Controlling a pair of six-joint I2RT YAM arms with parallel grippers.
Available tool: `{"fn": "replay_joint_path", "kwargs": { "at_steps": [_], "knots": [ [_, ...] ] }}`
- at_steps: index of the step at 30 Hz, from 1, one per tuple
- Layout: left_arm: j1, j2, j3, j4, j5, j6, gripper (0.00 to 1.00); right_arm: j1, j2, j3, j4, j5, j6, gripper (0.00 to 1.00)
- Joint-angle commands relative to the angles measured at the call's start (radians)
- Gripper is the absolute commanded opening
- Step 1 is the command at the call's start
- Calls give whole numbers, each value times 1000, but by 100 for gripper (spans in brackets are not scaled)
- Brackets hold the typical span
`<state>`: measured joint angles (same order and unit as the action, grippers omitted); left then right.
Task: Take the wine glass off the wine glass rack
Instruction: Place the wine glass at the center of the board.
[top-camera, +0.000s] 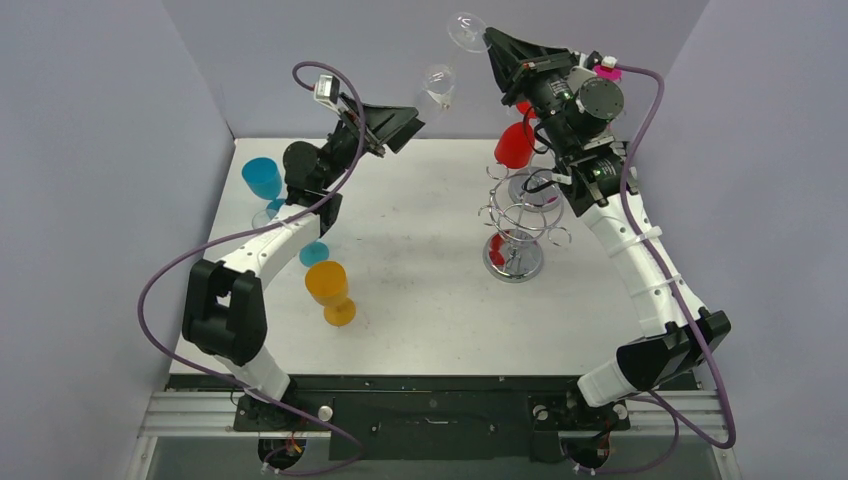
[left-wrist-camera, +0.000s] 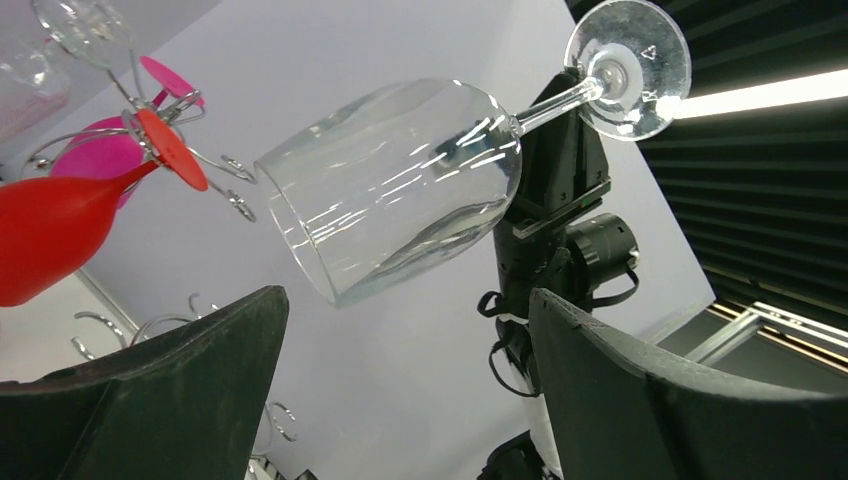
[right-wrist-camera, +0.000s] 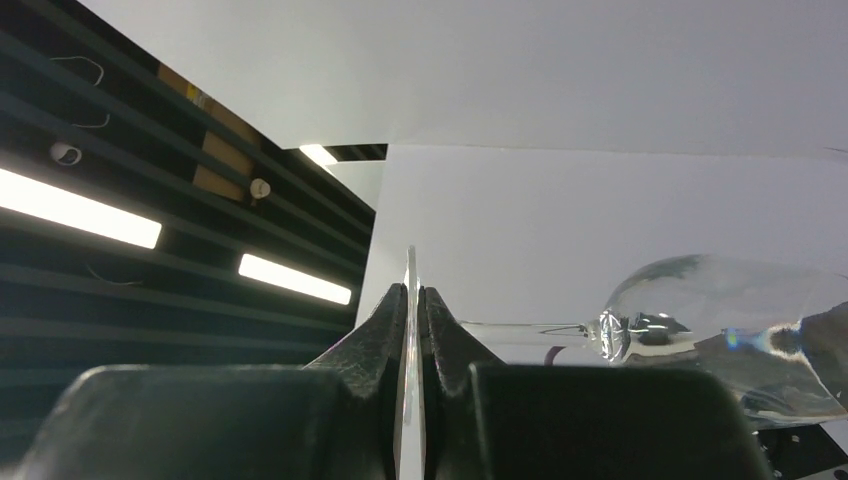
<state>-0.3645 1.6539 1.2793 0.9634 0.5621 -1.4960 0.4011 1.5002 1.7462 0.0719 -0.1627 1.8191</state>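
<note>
A clear wine glass (top-camera: 438, 82) hangs tilted in the air, high above the table's back and clear of the wire wine glass rack (top-camera: 515, 215). My right gripper (top-camera: 490, 42) is shut on its round foot (top-camera: 467, 30). In the right wrist view the foot's thin edge (right-wrist-camera: 410, 265) is pinched between the right gripper (right-wrist-camera: 412, 300) fingers, with stem and bowl (right-wrist-camera: 720, 320) running off to the right. My left gripper (top-camera: 412, 125) stands open just below the bowl. The left wrist view shows the bowl (left-wrist-camera: 400, 180) just beyond the left gripper (left-wrist-camera: 405, 300), with nothing between its fingers.
A red glass (top-camera: 515, 145) hangs on the rack, and a pink one (left-wrist-camera: 100, 150) shows behind it. A blue glass (top-camera: 262, 178) and an orange glass (top-camera: 330, 290) stand on the left of the table by the left arm. Walls close in at the back and both sides.
</note>
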Motion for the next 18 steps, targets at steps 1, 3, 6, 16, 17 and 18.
{"fn": "replay_joint_path", "kwargs": {
  "at_steps": [1,3,6,16,17,18],
  "knots": [
    [7,16,30,217,9,-110,85,7,-4,-6,165,-14,67,0],
    [7,25,33,285,2,-145,81,7,-4,-16,183,-20,82,0],
    [6,31,43,346,-8,-188,75,7,-1,-28,210,-29,105,0],
    [6,1,92,386,-22,-199,60,7,-9,-118,306,-53,187,0],
    [6,0,95,387,-22,-197,59,7,-9,-123,313,-57,198,0],
    [6,-1,100,384,-22,-190,58,7,-9,-128,320,-58,199,0]
  ]
}}
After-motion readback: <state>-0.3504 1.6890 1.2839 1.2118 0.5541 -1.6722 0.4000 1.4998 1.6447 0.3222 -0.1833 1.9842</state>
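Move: The clear wine glass already hangs bowl-down from the right fingers, which pinch its foot; from that hand the bowl lies about 7 cm left, 3 cm ahead and 10 cm below. From the open left hand the bowl is some 5 cm ahead, 3 cm right and 3 cm higher. The red wine glass is about 15 cm ahead, 17 cm right and 16 cm below, and the near rack some 10 cm ahead, 18 cm right and 24 cm below. The left hand rises about 3 cm while easing a little back and to its left, keeping just off the bowl of the clear glass, and its fingers tip up some 10 degrees and close from nearly wide open to a bit over half, without a clear grip on the bowl yet. The right hand keeps its pinch on the foot and lifts about 1.5 cm, rolling its left side up by some 10 degrees so that the bowl swings to the left and up, on the left hand's side. ##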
